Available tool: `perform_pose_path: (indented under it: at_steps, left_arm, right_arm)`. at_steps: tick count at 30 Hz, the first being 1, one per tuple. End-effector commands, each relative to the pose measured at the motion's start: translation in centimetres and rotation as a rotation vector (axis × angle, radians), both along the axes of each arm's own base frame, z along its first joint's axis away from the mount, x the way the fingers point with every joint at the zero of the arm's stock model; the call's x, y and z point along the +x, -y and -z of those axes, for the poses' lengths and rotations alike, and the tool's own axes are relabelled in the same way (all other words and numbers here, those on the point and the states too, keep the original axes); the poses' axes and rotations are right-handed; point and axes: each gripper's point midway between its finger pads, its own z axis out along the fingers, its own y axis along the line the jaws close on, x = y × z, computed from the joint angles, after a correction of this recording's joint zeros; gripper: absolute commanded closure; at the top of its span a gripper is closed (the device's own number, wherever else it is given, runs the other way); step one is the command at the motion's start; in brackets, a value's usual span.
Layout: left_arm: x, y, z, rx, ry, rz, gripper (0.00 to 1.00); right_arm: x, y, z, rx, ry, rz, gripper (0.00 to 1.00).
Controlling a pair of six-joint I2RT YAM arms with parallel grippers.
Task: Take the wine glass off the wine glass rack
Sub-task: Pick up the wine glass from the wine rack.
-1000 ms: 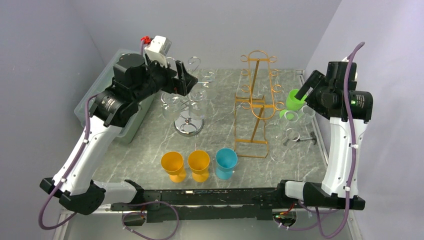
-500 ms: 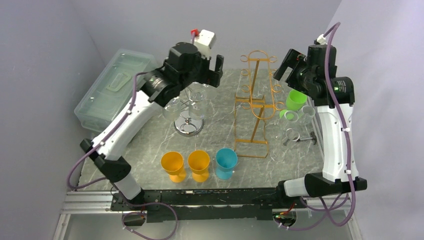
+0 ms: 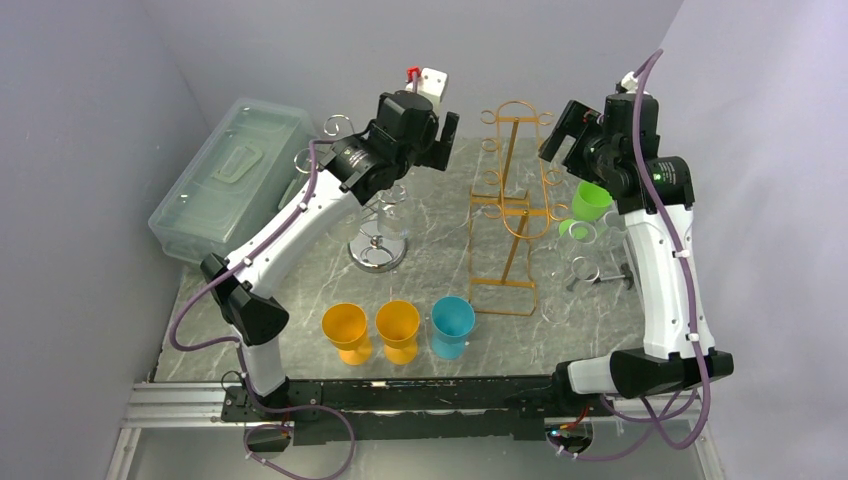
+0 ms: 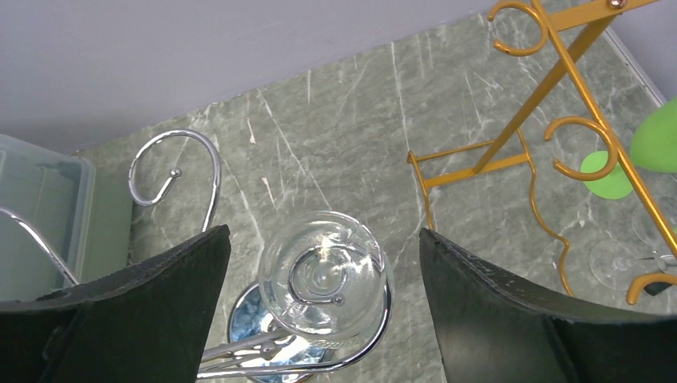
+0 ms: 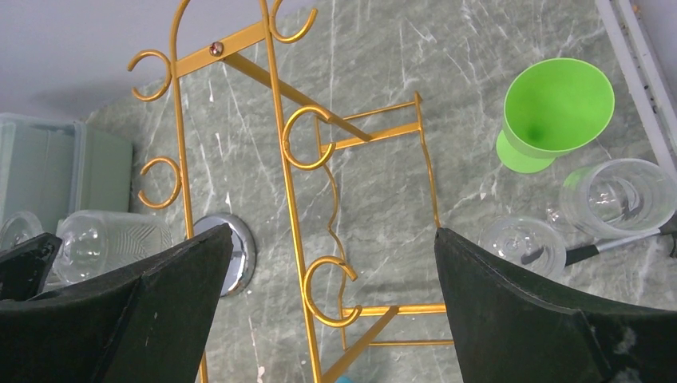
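Note:
A clear wine glass (image 4: pixel 326 275) hangs bowl-down in a ring of the chrome wine glass rack (image 4: pixel 177 157), its round foot facing the left wrist camera. My left gripper (image 4: pixel 323 235) is open above it, one finger on each side of the glass and clear of it. From above, this gripper (image 3: pixel 440 140) hovers over the top of the chrome rack (image 3: pixel 378 248). My right gripper (image 5: pixel 333 235) is open and empty above a gold wire rack (image 5: pixel 287 91), with nothing hanging on the hooks in view; from above it (image 3: pixel 565 125) is to the right of the rack's top.
A green cup (image 5: pixel 559 108) and clear glasses (image 5: pixel 627 195) stand right of the gold rack. Two orange cups (image 3: pixel 346 328) and a blue cup (image 3: pixel 452 322) stand near the front. A clear plastic box (image 3: pixel 225 175) sits at the far left.
My left arm moved a little right and came lower above the chrome rack. My right arm moved left, from the green cup to over the gold rack.

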Motion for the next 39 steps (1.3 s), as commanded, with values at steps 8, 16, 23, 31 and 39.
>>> perform_pose_path:
  at_steps: [8, 16, 23, 31, 39]
  left_arm:
    - [0.4, 0.1, -1.9, -0.094, 0.036, -0.054, 0.16]
    - [0.7, -0.6, -1.1, -0.124, 0.013, -0.097, 0.19]
    - [0.8, -0.8, -0.9, -0.163, -0.006, -0.108, 0.24]
    - [0.6, -0.5, -1.0, -0.187, -0.015, -0.092, 0.33]
    - [0.3, -0.3, -2.0, -0.207, -0.002, -0.064, 0.51]
  right_arm:
    - [-0.1, 0.0, -1.7, -0.02, 0.087, -0.018, 0.0]
    - [-0.1, -0.1, -0.9, -0.018, 0.076, -0.025, 0.0]
    - [-0.1, -0.1, -0.8, -0.018, 0.077, -0.023, 0.0]
    - [-0.2, 0.1, -0.6, -0.025, 0.074, -0.019, 0.0]
    - [-0.3, 0.1, -0.3, -0.026, 0.071, -0.02, 0.0]
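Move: The wine glass hangs upside down from the chrome rack's hook, its foot already between the left hand's open fingers; its middle lies about 1 cm ahead and 9 cm below that hand, neither left nor right. An empty chrome hook curls some 6 cm ahead, 6 cm left and 2 cm lower; the orange rack's loop frame stands roughly 13 cm right, 3 cm back, 8 cm lower. From the right hand the glass is about 22 cm left, 4 cm ahead, 9 cm below. Left hand sinks about 1 cm, rolls roughly 10 degrees and closes its pads onto the glass foot's opposite edges. ##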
